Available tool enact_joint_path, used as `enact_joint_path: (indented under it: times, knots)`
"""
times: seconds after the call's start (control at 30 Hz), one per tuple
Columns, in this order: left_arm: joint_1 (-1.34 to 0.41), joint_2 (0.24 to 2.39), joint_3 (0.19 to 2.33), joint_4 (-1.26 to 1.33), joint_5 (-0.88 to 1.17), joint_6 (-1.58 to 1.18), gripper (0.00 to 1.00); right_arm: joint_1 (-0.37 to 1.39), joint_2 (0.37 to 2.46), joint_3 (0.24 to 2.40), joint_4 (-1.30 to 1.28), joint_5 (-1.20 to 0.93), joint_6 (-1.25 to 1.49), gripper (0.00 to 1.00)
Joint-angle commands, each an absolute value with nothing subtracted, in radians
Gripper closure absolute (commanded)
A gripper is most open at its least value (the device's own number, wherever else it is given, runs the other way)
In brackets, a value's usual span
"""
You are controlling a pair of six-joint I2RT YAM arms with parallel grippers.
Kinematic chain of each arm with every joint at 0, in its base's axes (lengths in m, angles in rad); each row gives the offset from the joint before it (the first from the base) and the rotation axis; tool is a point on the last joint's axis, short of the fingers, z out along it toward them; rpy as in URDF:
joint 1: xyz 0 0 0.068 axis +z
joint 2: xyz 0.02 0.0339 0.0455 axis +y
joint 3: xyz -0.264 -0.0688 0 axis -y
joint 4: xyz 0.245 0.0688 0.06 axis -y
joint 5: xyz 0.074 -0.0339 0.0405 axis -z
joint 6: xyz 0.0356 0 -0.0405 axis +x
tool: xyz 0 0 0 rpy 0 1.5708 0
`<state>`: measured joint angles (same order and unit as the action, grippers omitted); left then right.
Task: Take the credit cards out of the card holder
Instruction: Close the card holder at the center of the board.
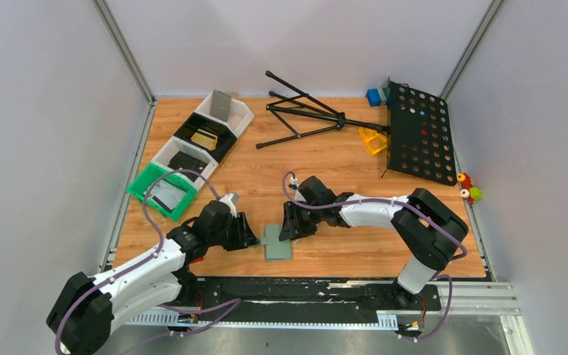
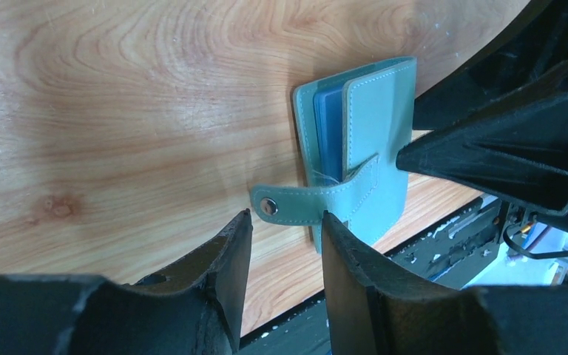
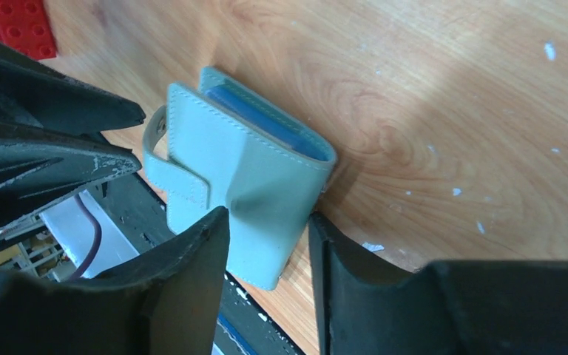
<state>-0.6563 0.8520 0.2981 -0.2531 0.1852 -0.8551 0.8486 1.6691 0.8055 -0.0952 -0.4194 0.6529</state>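
Note:
The grey-blue card holder [image 1: 277,242] lies folded shut on the wood near the front edge. Its side flap [image 2: 296,203] with a metal snap sticks out to the left. My left gripper [image 2: 286,222] stands open, and the flap's tip sits just ahead of its fingertips, untouched. My right gripper [image 3: 268,222] is closing on the holder's [image 3: 244,170] spine end: one finger dents the cover, the other presses its edge. A blue inner layer [image 3: 255,111] shows between the covers. The credit cards are hidden inside. In the top view the left gripper [image 1: 248,235] and right gripper [image 1: 290,222] flank the holder.
A row of trays runs along the back left, from a green one [image 1: 148,194] to a white one [image 1: 229,111]. A black tripod [image 1: 303,115] and a perforated black board [image 1: 418,133] lie at the back. A red block [image 3: 15,26] sits near the left arm. The black rail [image 1: 303,292] borders the near edge.

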Motion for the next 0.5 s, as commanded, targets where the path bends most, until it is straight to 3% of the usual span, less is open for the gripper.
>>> enact_joint_path:
  times: [0.0,0.27,0.47]
  knots:
    - [-0.662,0.887,0.316,-0.214,0.169,-0.819,0.53,0.853,1.7,0.827,-0.096,-0.38,0.662,0.59]
    - [-0.661,0.864,0.355,-0.293,0.085,-0.793,0.53,0.836,1.716,0.85,-0.096,-0.358,0.661,0.98]
    - [-0.661,0.771,0.397,-0.403,-0.052,-0.762,0.5,0.763,1.714,0.854,-0.104,-0.317,0.642,1.0]
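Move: The card holder lies just under the right hand. Its middle is about 3 cm to the left, 1 cm back and 1 cm below, so the half-open fingers straddle the fold on its right side. Its loose strap sticks out about 7 cm to the left, level ahead. From the left hand the holder's middle is some 6 cm to the right, level ahead and 3 cm down. The strap is only about 2 cm to its right and 2 cm below. Down about 1 cm, the right hand shuts its fingers fully from half open, pinching the card holder's folded edge, then drags it forward, the hand travelling nearly 2 cm. The left hand dips about 1 cm beside the strap, then rises again while easing some 2 cm left and 1 cm forward, away from the holder, fingers still half open. ##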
